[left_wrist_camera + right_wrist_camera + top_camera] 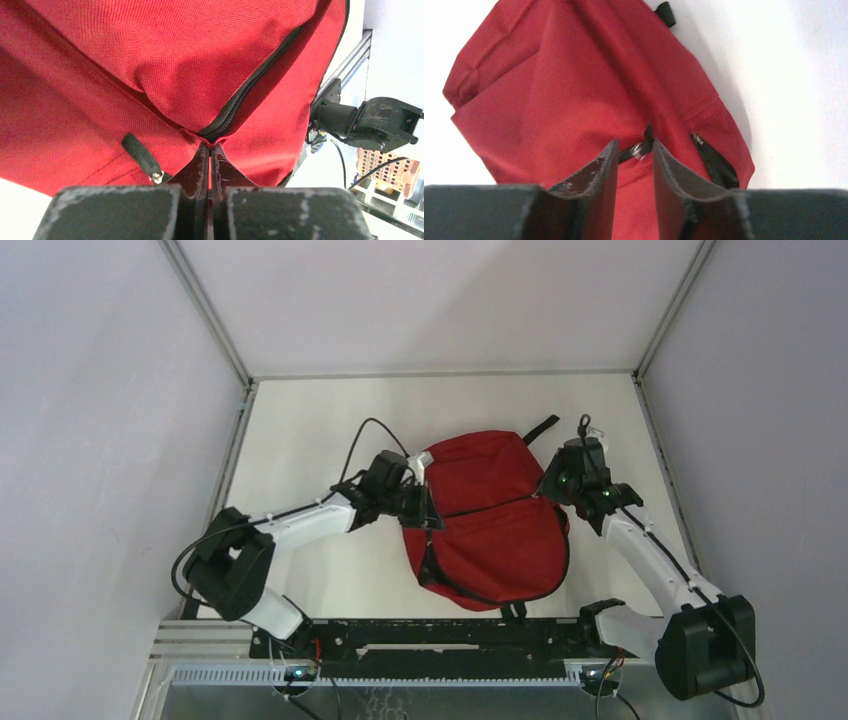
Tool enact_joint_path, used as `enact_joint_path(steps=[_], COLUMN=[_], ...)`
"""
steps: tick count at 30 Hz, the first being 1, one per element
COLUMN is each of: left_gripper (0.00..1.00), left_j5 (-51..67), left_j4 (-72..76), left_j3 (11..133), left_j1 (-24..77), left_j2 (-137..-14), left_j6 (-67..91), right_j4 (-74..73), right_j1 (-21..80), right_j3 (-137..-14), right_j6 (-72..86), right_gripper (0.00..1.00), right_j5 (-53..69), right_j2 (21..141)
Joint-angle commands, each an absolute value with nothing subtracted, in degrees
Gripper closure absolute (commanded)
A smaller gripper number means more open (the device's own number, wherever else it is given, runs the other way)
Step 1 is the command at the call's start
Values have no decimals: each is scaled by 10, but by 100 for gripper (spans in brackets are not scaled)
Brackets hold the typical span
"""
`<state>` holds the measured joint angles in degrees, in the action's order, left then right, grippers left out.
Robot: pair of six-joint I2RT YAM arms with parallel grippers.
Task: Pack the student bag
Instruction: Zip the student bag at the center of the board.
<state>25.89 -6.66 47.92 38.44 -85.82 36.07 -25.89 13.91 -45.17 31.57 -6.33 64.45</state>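
Note:
The student bag [490, 530], red with black zipper trim, lies on the white table between my two arms. My left gripper [425, 508] is at its left edge. In the left wrist view its jaws [210, 145] are shut on a fold of red fabric at the end of a black zipper [255, 85], with a black zipper pull [142, 157] hanging just to their left. My right gripper [548, 490] is at the bag's right edge. The right wrist view shows this gripper [635, 145] open, a metal-ringed zipper pull [640, 148] lying at its fingertips.
A black strap [540, 428] sticks out from the bag's far end. Grey walls and metal frame rails [240, 430] enclose the table. A black mounting rail [430, 635] runs along the near edge. The right arm [380, 122] shows beyond the bag in the left wrist view.

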Motion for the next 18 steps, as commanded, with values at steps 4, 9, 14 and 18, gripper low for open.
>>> enact_joint_path(steps=[4,9,14,18], left_gripper=[100,100,100,100], left_j5=[295,272,241,232], left_j4=[-39,-31,-4,25], left_j3=[606,637,593,548], left_j1=[417,405,361,321], left_j2=[-900,-877,-840,-808], left_j6=[391,414,464,483], right_j4=[-325,-421,-423,-394], right_j1=[140,116,124,137], right_j3=[-458,-383,-285,-231], right_j6=[343,385,480,547], right_gripper=[40,34,34,33], right_j5=[-38,-64,14,42], right_j2=[513,398,293,263])
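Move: The bag's dark main-zip rim at its lower right lies about 11 cm back from the right hand, 4 cm to its right and 5 cm below. The front-pocket zipper pull sits right at that hand's opening fingertips, a centimetre under them; a dark zip end on the bag's right edge is some 4 cm right, 3 cm back. From the left hand, already pinching the mouth edge, the rim lies roughly 26 cm right, 5 cm back; a black tab is 3 cm forward. Back towards the bag's lower right, the right hand leaves the zipper pull and travels about 12 cm, arcing up some 5 cm before sinking to just above the dark rim, its fingers spreading wide. The left hand keeps its pinch on the mouth edge, first drawing right, then lifting about 8 cm and swinging forward, fingers tipping slightly up. ##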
